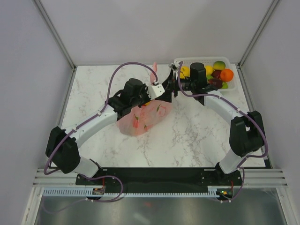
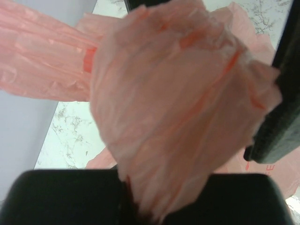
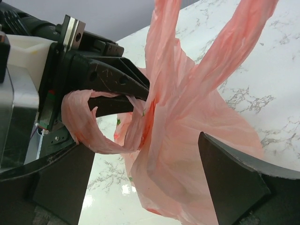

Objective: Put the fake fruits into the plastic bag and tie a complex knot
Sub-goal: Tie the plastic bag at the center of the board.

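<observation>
The pink plastic bag (image 1: 143, 118) lies on the marble table, with reddish and green shapes showing through it. My left gripper (image 1: 161, 91) is shut on a bunched handle of the bag (image 2: 178, 93), and the plastic fills the left wrist view above the jaws (image 2: 150, 211). My right gripper (image 3: 150, 187) stands open with the bag's neck (image 3: 187, 140) between its fingers (image 3: 234, 183). Two handle strips rise past it. A pink loop (image 3: 84, 126) hangs from the left gripper's fingers (image 3: 117, 84). Fake fruits stay in the basket: orange (image 1: 227, 75), yellow (image 1: 185, 71), dark purple (image 1: 215, 83). No knot shows.
The white lattice basket (image 1: 201, 60) stands at the back right corner, just behind my right wrist. Metal frame posts and grey walls close in the table at the back and both sides. Bare marble (image 1: 197, 136) lies in front of the bag.
</observation>
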Motion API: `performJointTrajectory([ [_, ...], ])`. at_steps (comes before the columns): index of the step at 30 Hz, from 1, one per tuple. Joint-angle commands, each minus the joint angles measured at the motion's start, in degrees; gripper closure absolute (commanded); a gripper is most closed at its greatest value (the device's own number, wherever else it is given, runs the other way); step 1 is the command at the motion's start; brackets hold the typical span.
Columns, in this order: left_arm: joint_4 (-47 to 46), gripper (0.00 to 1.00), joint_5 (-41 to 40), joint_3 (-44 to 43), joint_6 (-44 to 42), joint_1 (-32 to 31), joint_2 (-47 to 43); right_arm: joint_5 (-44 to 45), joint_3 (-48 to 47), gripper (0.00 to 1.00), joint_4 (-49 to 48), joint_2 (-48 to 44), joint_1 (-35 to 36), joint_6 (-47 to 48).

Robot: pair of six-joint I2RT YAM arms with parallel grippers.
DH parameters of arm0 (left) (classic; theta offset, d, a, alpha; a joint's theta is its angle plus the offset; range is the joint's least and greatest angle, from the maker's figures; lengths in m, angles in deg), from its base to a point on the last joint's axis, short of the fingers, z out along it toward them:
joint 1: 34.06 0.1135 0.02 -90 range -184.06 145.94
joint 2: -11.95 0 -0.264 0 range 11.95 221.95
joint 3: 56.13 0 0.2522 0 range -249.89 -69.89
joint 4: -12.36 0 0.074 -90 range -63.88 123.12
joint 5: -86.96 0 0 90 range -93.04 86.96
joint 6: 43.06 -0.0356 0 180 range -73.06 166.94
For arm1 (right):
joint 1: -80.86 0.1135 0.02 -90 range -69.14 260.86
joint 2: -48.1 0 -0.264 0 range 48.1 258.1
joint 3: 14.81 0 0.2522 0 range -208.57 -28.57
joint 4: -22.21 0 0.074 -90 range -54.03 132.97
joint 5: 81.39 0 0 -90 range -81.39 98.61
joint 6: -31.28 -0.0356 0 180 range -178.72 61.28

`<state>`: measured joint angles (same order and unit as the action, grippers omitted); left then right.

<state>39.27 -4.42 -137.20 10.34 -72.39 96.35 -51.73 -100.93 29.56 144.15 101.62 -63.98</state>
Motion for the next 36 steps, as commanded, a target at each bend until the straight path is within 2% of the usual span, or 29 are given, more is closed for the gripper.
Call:
performJointTrajectory([
  [1, 0.65, 0.98, -0.02, -2.39, 1.18, -0.26, -0.38, -3.56, 0.72, 0.02, -9.39, -1.4, 0.08, -4.39],
  [4, 1.09, 0.98, 0.07, -2.56, 1.27, -0.26, -0.64, -3.82, 0.11, 0.02, -12.74, -0.52, 0.34, -7.4],
  [16, 2.06, 0.98, 1.12, -2.65, 1.44, -0.26, -1.96, -2.07, -3.05, 0.02, -16.34, 3.7, 1.22, -10.56],
  [17, 2.23, 0.98, 1.12, -2.74, 1.62, -0.26, -1.96, -2.24, -3.14, 0.05, -16.7, 3.88, 1.31, -10.74],
  [20, 2.32, 0.98, 2.36, -3.18, 1.97, -0.17, -1.96, -2.16, -3.67, 0.32, -17.05, 4.67, 1.48, -11.18],
  [21, 2.41, 0.98, 2.27, -3.18, 2.06, -0.17, -1.96, -1.89, -3.41, 0.46, -17.31, 4.85, 1.57, -11.27],
  [22, 2.58, 0.98, 2.35, -3.35, 2.06, -0.26, -1.96, -1.8, -3.23, 0.53, -17.84, 4.76, 1.57, -11.53],
  [23, 2.59, 0.98, 2.27, -3.36, 2.23, -0.26, -2.05, -1.37, -2.97, 0.7, -18.19, 4.67, 1.57, -11.79],
  [27, 2.85, 0.98, 1.56, -3.53, 2.94, -0.26, -2.84, 0.82, -1.65, 1.0, -18.89, 3.54, 1.84, -12.23],
  [32, 2.94, 0.98, -4.92, -4.06, 3.99, -1.05, -3.89, 8.2, 0.81, 1.0, -16.89, 0.29, 4.2, -9.18],
  [36, 2.94, 0.98, -10.12, -4.32, 3.82, -2.45, -4.94, 19.36, 2.91, 1.0, -11.51, -2.35, 7.63, -4.41],
])
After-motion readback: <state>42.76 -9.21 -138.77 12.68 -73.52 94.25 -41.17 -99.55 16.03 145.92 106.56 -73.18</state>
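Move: The pinched-in crossing of the bag's neck and twisted handle strands sits just beyond the right hand's open fingertips, about 3 cm to its left, 1 cm ahead and 1 cm higher. From that hand, the loose handle strap runs out some 7 cm ahead and 4 cm left, level with it; the fruit-filled bag body hangs roughly 10 cm back, 8 cm left and 14 cm below. For the left hand, already gripping plastic, the crossing is about 2 cm ahead, 2 cm right and 1 cm up. The bag's gathered neck, straddled by the wide-open right fingers, is taken in a pinch: the right hand slides left about 3.5 cm and a little forward onto the crossing strands, closing fully on the way, and keeps easing left once shut. The left hand keeps its hold almost in place, lifting some 1.5 cm only at the end. ##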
